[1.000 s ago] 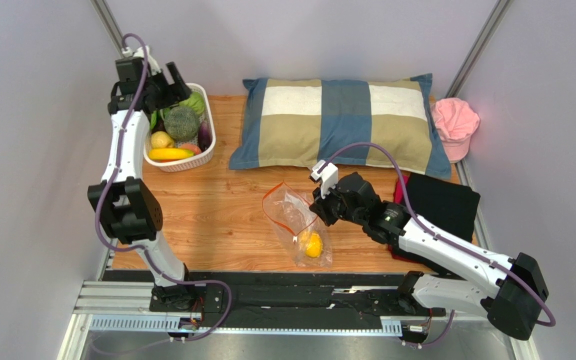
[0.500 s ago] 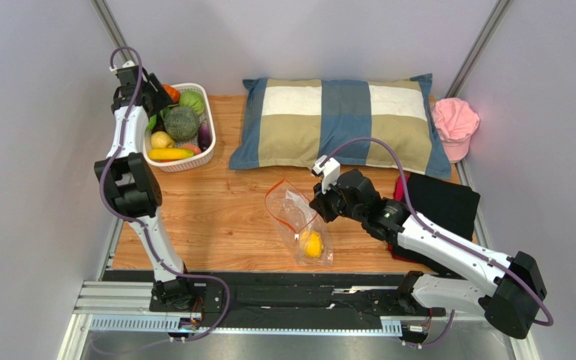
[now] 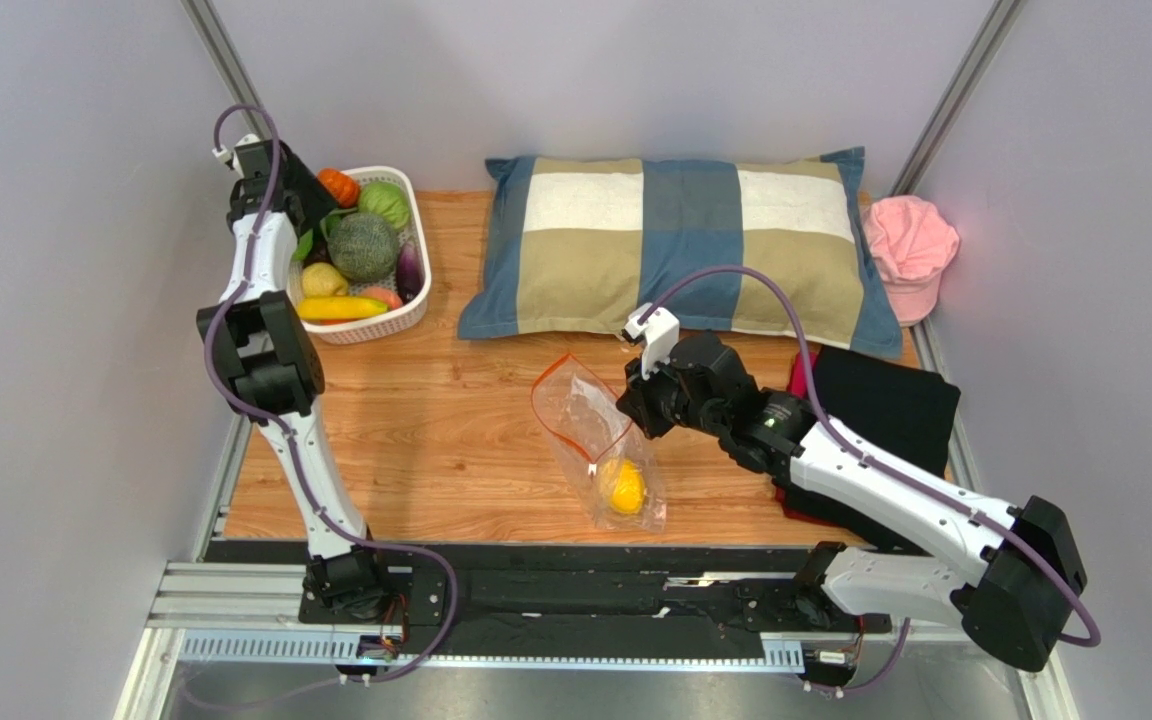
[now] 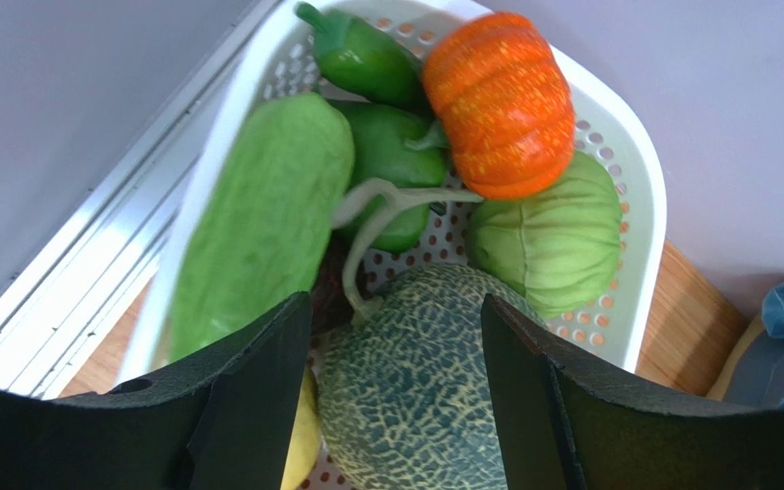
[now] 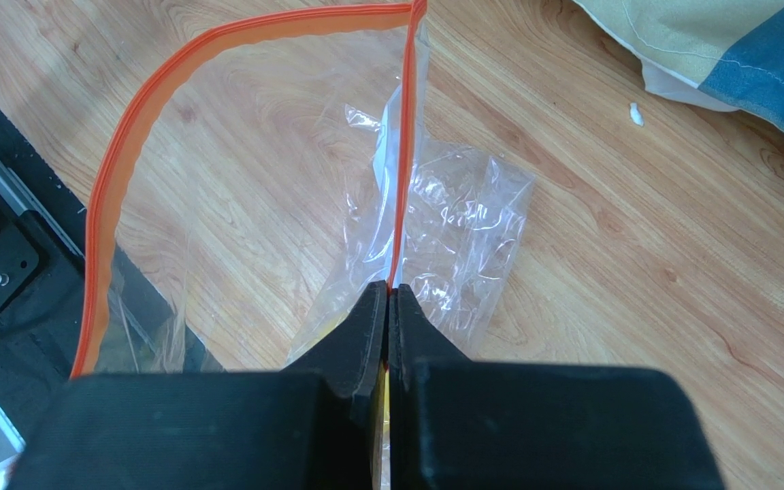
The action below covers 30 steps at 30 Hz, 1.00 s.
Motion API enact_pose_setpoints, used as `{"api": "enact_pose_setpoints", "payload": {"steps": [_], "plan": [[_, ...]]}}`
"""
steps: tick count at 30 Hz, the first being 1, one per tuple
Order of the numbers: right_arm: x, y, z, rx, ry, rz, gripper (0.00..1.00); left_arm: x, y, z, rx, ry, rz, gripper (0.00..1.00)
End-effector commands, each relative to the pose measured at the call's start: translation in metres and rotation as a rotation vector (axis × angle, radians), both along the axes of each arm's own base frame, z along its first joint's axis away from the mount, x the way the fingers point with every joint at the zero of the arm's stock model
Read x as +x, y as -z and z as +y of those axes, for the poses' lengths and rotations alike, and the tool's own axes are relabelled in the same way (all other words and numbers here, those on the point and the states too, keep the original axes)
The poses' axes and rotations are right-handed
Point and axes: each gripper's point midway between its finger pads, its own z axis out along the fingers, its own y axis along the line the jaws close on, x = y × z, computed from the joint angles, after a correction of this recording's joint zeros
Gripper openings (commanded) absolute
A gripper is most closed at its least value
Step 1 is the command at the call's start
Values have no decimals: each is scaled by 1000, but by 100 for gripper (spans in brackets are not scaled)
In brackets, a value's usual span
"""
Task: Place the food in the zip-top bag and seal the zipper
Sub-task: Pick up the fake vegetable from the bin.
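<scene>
The zip-top bag [image 3: 597, 435] lies on the wooden table with a yellow lemon [image 3: 623, 486] inside. My right gripper [image 5: 388, 291] is shut on the orange-red zipper [image 5: 120, 174] and holds the mouth up and open; in the top view this gripper [image 3: 630, 408] is at the bag's right edge. My left gripper [image 4: 396, 311] hovers open over the white basket [image 4: 641, 184], its fingers either side of a netted green melon [image 4: 417, 388]. Around the melon are an orange pumpkin [image 4: 503, 102], a pale green cabbage [image 4: 549, 240], a long green cucumber [image 4: 263, 214] and a yellow banana [image 3: 339, 309].
A checked pillow [image 3: 680, 240] lies across the back of the table. A pink cap [image 3: 910, 248] and a black cloth [image 3: 883, 405] are on the right. The basket [image 3: 387, 327] sits in the far left corner against the grey wall.
The left arm has swung back toward the wall, so its gripper now looks down into the basket's far end, jaws somewhat narrower. The right gripper has held the bag's mouth in place.
</scene>
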Motion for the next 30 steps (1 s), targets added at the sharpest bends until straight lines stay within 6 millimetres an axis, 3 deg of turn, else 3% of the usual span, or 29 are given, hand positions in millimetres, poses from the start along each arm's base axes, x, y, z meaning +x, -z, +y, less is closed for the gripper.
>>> {"api": "enact_pose_setpoints", "payload": {"steps": [1, 7, 13, 30], "plan": [[8, -21, 7, 55, 11, -25, 0, -1, -40, 23, 55, -2, -100, 71], [8, -17, 9, 54, 8, -7, 0, -9, -48, 25, 186, 87, -69, 74], [10, -19, 10, 61, 17, -2, 0, -15, -23, 42, 263, 64, 49, 72], [14, -16, 8, 57, 32, 12, 0, -11, 26, 61, 349, 86, 191, 68]]}}
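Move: The long green fake vegetable lies along the bin's left wall, some 6 cm to the left hand's left, 2 cm ahead and 7 cm below. The textured green ball is about 3 cm right, 1 cm back and 7 cm below the hand; the orange pumpkin 9 cm straight ahead and 6 cm below; the yellow fruit 6 cm back, 3 cm left, 8 cm below. From the right hand, the vegetable is roughly 38 cm ahead, 53 cm left and 7 cm lower. The long green vegetable is brought between the left hand's open fingers: that hand slides about 5 cm left off the textured ball, easing slightly back, then sinks some 3 cm towards the vegetable near the end. It rolls left side up and tips further down, about 20 degrees in all, fingers staying open; the right hand keeps its pinch on the bag's zipper edge. ##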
